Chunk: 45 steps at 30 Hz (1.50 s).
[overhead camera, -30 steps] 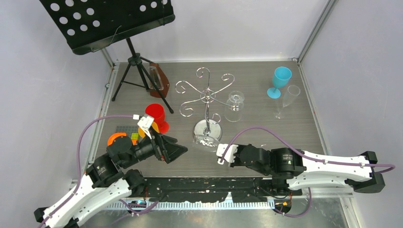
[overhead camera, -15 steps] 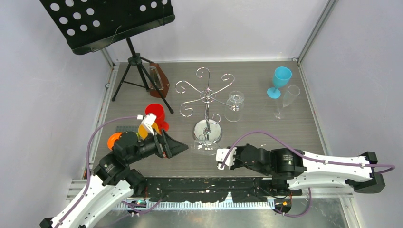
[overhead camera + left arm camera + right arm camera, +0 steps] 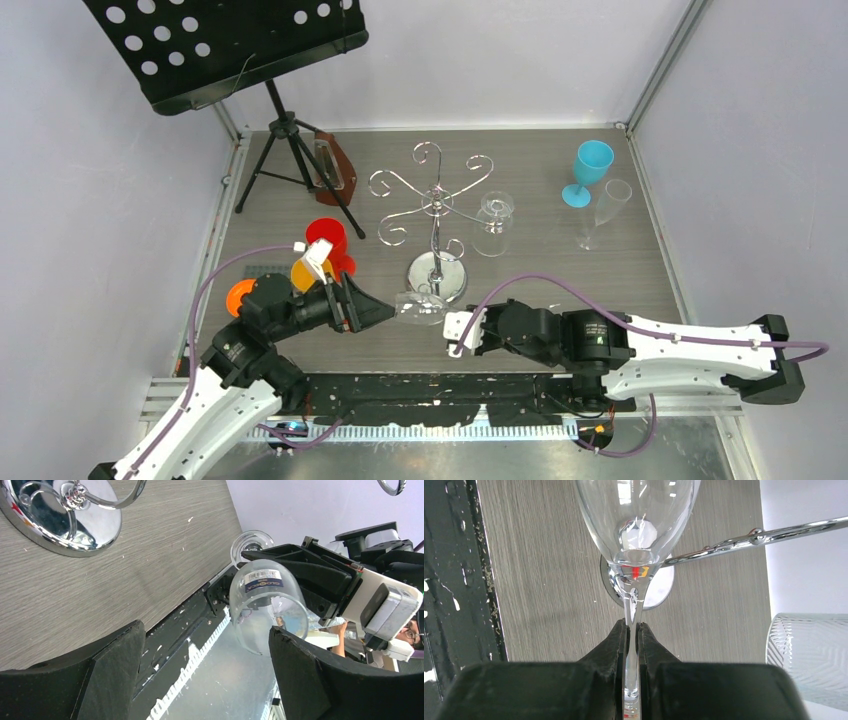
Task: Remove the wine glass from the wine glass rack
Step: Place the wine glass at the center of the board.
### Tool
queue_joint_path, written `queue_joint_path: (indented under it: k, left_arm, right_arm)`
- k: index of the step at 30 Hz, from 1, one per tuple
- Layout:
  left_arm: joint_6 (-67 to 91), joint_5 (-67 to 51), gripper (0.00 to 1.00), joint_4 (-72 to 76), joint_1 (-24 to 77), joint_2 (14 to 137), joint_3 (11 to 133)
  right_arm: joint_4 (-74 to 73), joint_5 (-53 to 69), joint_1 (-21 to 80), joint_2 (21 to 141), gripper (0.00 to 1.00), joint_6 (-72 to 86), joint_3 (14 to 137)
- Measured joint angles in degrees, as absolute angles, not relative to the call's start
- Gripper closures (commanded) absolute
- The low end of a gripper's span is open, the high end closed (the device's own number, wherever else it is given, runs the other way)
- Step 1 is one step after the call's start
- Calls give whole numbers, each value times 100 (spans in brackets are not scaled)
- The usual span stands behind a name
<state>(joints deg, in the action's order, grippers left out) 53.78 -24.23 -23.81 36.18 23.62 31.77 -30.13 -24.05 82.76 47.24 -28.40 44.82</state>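
Note:
The clear wine glass (image 3: 420, 308) lies sideways in the air, just in front of the chrome wine glass rack (image 3: 436, 205) and off its arms. My right gripper (image 3: 458, 333) is shut on the glass's stem (image 3: 632, 615), with the bowl (image 3: 639, 520) pointing away from it. My left gripper (image 3: 386, 313) is open and faces the bowl's mouth. In the left wrist view the bowl (image 3: 265, 605) hangs just ahead of the wide jaws (image 3: 207, 647), close to the right finger (image 3: 310, 680). Neither finger touches the glass. The rack's mirror base (image 3: 50, 525) sits beyond.
A black music stand (image 3: 285, 130) stands at the back left. Beside my left arm are a red cup (image 3: 328, 240) and orange pieces (image 3: 240, 295). A ribbed tumbler (image 3: 493, 222) hangs by the rack. A blue goblet (image 3: 588, 170) and a clear flute (image 3: 605, 210) stand back right.
My right gripper has carried the wine glass a little leftward. My left gripper has come down a little by the bowl's mouth, its jaws a little narrower.

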Motion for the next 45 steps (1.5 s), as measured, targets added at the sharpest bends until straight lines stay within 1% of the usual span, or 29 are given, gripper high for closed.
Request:
queue_joint_path:
  k: [4, 11, 18, 25, 33, 34, 35, 40, 45]
  left_arm:
    - [5387, -2504, 15, -2379, 3577, 2362, 3148]
    - [5496, -2676, 31, -2279, 3548, 2394, 3068]
    - [5540, -2790, 50, -2248, 3548, 2469, 3065]
    - [5540, -2891, 77, -2246, 3544, 2475, 3065]
    - [5522, -2961, 92, -2259, 3514, 2539, 3065]
    - [5516, -2963, 98, -2263, 3511, 2545, 3065]
    - [5513, -2963, 100, -2268, 3511, 2550, 3065]
    - [5474, -2961, 100, -2305, 3503, 2630, 3070]
    - [5207, -2919, 100, -2655, 3496, 2757, 3350]
  right_arm:
    - [-2934, -2386, 8276, 4744, 94, -2860, 4521]
    - [-2797, -2320, 8276, 4947, 94, -2882, 4587]
    - [-2700, -2305, 8276, 5129, 94, -2917, 4613]
    - [-2659, -2298, 8276, 5221, 94, -2961, 4633]
    - [-2648, -2333, 8276, 5387, 94, -2965, 4641]
    - [-2648, -2346, 8276, 5406, 94, -2965, 4641]
    - [-2650, -2349, 8276, 5426, 94, -2965, 4641]
    - [-2670, -2410, 8276, 5489, 94, -2965, 4641]
    - [-2611, -2427, 8276, 5505, 86, -2958, 4641]
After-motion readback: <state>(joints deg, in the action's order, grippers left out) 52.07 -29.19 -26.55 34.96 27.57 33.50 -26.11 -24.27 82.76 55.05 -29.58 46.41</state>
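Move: The wine glass lies on its side in my right fingers. Its bowl is about 7 cm to my left hand's right and level with it, and 7 cm to the left of my right hand, whose goal, my open left fingers, is some 13 cm to its left. From my left hand, the rack's base is roughly 15 cm ahead, 10 cm right and 20 cm down; the yellow cup is about 14 cm ahead and 16 cm left. With my right fingers still pinching the stem, I carry the glass about 2.5 cm to the left, rim first, towards my left hand, ending about 1 cm lower. My left hand nearly waits, easing about 1 cm back, down and right, and shuts its wide-open fingers until they pinch the rim on its forward side. ##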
